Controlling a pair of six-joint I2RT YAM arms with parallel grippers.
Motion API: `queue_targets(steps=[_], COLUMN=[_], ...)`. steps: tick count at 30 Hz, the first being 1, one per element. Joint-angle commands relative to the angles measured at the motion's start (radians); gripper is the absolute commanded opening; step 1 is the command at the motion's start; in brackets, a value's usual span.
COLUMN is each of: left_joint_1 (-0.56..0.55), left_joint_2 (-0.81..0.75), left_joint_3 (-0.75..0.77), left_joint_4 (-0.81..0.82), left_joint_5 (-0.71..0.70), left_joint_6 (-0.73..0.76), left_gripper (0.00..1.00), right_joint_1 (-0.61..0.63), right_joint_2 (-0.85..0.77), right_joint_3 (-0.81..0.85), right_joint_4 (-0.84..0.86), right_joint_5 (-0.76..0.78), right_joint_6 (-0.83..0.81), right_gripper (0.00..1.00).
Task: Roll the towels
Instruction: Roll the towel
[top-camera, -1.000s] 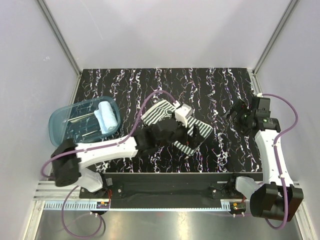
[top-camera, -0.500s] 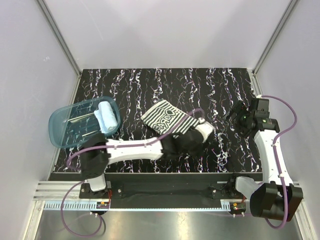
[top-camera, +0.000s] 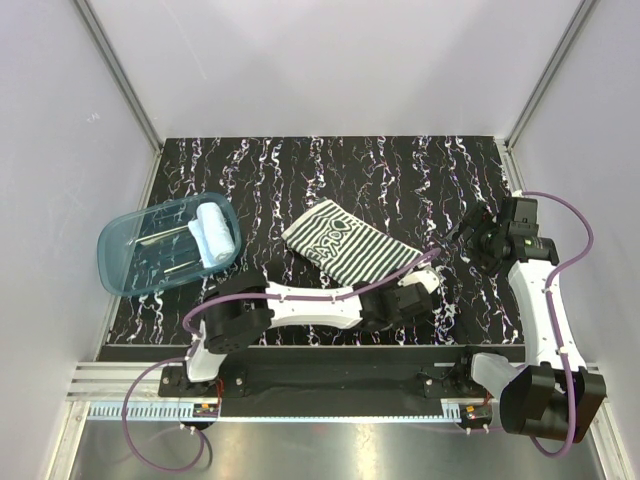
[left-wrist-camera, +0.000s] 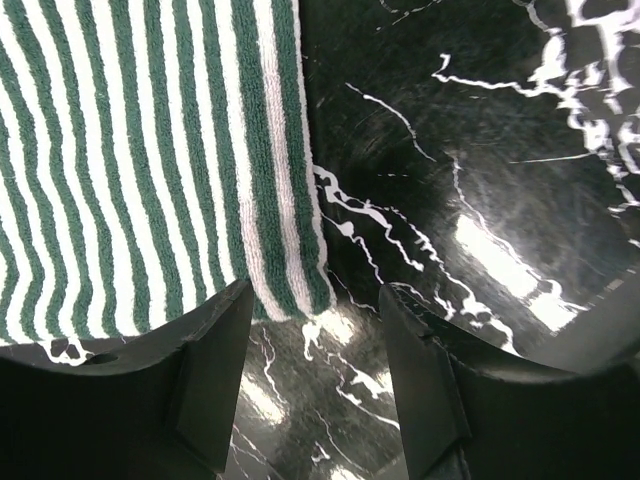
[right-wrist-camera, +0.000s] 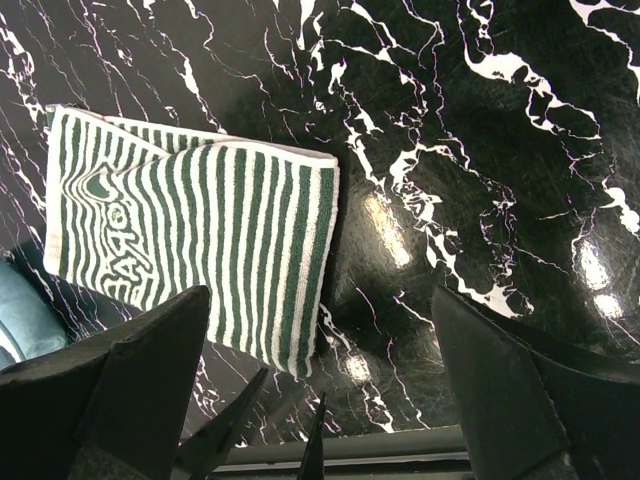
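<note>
The striped towel (top-camera: 352, 246) lies flat on the black marbled table, its patterned patch toward the left; it also shows as the striped towel (right-wrist-camera: 190, 245). Its near right corner (left-wrist-camera: 292, 288) sits just ahead of my left gripper (left-wrist-camera: 315, 300), which hovers low over the table, open, with only tabletop between its fingers. From above, the left gripper (top-camera: 426, 280) is at the towel's right end. The light blue towel (top-camera: 212, 234) lies rolled inside the tub. My right gripper (top-camera: 468, 232) hangs wide open to the right of the striped towel, holding nothing; the right gripper (right-wrist-camera: 320, 295) looks down on bare table.
A translucent blue tub (top-camera: 122, 252) stands at the left with thin metal items beside the blue towel. The left arm (top-camera: 310, 305) stretches across the table's front edge. White walls close in the table on three sides.
The left arm has turned and come down at the striped towel's right corner, and its jaws have narrowed. The towel now lies uncovered. The right arm has barely moved.
</note>
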Motion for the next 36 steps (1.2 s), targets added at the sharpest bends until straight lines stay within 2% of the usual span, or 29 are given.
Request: queue_targets(steps=[1, 8, 14, 18, 21, 22, 23, 27, 29, 36], left_joint_1=[-0.002, 0.007, 0.042, 0.067, 0.095, 0.102, 0.116, 0.136, 0.164, 0.312], left_joint_2=[0.028, 0.071, 0.079, 0.070, 0.059, 0.050, 0.044, -0.008, -0.046, -0.195], left_joint_3=[0.054, 0.025, -0.024, -0.066, -0.107, -0.118, -0.127, -0.143, -0.138, -0.280], left_joint_4=[0.000, 0.038, 0.082, 0.110, 0.141, 0.148, 0.156, 0.153, 0.141, 0.294], left_joint_5=[-0.052, -0.029, -0.003, 0.052, 0.109, 0.124, 0.153, 0.249, 0.345, 0.666], left_joint_6=[0.021, 0.012, 0.014, 0.020, 0.011, 0.007, 0.004, -0.012, -0.034, -0.247], left_gripper=[0.59, 0.58, 0.54, 0.37, 0.17, 0.05, 0.00, 0.00, 0.00, 0.00], right_joint_1=[-0.002, -0.002, -0.002, -0.002, -0.002, -0.002, -0.002, -0.002, -0.002, -0.002], right_joint_2=[-0.008, 0.002, 0.002, 0.001, 0.001, 0.002, 0.002, 0.001, -0.005, -0.039], right_joint_3=[0.000, 0.003, 0.003, 0.005, 0.005, 0.006, 0.008, 0.011, 0.009, -0.040], right_joint_4=[-0.013, -0.010, -0.016, -0.018, -0.019, -0.019, -0.022, -0.027, -0.021, 0.022], right_joint_5=[0.004, -0.002, -0.002, -0.005, -0.008, -0.010, -0.013, -0.025, -0.045, -0.115], right_joint_6=[-0.020, -0.022, -0.026, -0.022, -0.022, -0.019, -0.020, -0.012, -0.006, 0.020], right_gripper=[1.00, 1.00, 1.00, 1.00, 1.00, 1.00, 1.00, 1.00, 1.00, 1.00])
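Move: The striped towel's near corner lies just off the left hand's open fingertips, about 3 cm ahead, 1 cm left and 4 cm below. The towel's right corner is some 14 cm ahead and 8 cm right of this hand, its lettering about 19 cm ahead and 10 cm left. From the right hand, the near corner lies roughly 8 cm back, 16 cm left and 15 cm below. The left hand sinks about 4 cm while easing forward, pinches the towel's near corner, then rises leftward, tilting 25 degrees. ##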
